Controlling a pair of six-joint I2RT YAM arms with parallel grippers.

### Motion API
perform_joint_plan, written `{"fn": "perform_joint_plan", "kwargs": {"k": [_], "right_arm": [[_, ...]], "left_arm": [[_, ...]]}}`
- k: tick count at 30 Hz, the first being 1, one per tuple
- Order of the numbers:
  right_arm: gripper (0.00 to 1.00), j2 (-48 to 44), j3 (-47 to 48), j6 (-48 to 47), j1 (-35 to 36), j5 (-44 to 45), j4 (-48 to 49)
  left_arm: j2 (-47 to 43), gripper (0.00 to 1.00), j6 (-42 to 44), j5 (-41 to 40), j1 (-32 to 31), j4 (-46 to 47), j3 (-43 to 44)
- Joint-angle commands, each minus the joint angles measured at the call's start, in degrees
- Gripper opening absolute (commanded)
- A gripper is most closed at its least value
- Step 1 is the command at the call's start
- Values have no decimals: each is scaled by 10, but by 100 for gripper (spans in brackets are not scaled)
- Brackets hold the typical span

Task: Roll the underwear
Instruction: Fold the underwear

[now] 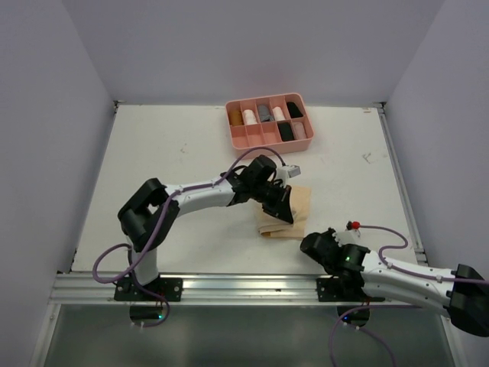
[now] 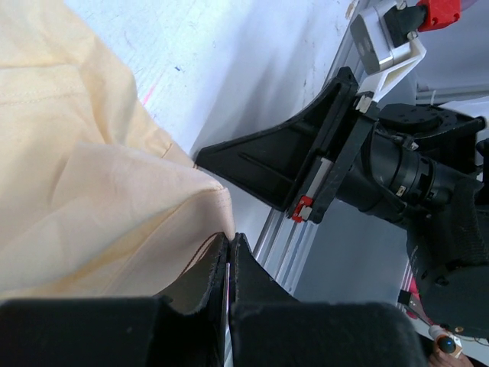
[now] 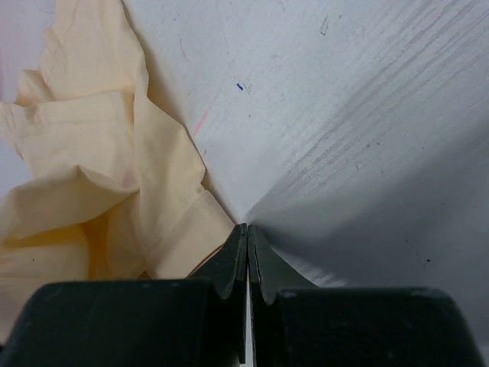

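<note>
The pale tan underwear [image 1: 298, 206] lies crumpled on the white table, just in front of the arms. My left gripper [image 1: 284, 214] reaches over it from the left. In the left wrist view its jaws [image 2: 230, 238] are shut, with a folded edge of the tan cloth [image 2: 84, 183] drawn into their tips. My right gripper [image 1: 308, 242] sits at the cloth's near right corner. Its jaws [image 3: 247, 227] are shut with the edge of the tan cloth [image 3: 92, 176] pinched between their tips.
A pink divided tray [image 1: 231, 130] stands at the back of the table, with several rolled cloths in its compartments. The aluminium rail [image 1: 229, 287] runs along the near edge. The right gripper's black fingers [image 2: 267, 164] show close by in the left wrist view.
</note>
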Motion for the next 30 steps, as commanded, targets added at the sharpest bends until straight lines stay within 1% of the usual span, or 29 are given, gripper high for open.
{"fn": "perform_joint_plan", "kwargs": {"k": [1, 6, 17, 30], "right_arm": [[0, 6, -17, -2, 2, 4, -6], [0, -5, -22, -2, 2, 3, -6], [0, -9, -25, -5, -1, 1, -7], [0, -17, -26, -6, -3, 3, -6]], "left_arm": [[15, 0, -20, 0, -18, 40, 32], [42, 0, -26, -2, -32, 54, 47], [102, 0, -17, -7, -33, 63, 73], [144, 0, -8, -4, -35, 66, 88]]}}
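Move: The left hand holds a lifted edge of the underwear. The near right corner, where the right fingertips rest, lies about 4 cm right, 2 cm back and 10 cm below it. The underwear's middle is some 5 cm ahead, 2 cm left and 9 cm below; the pink box about 35 cm ahead, 5 cm left and 7 cm below. For the right hand, that near right corner is right at its closed tips. Left hand lowers the pinched underwear edge about 5 cm and 4 cm right, towards the right fingertips. ##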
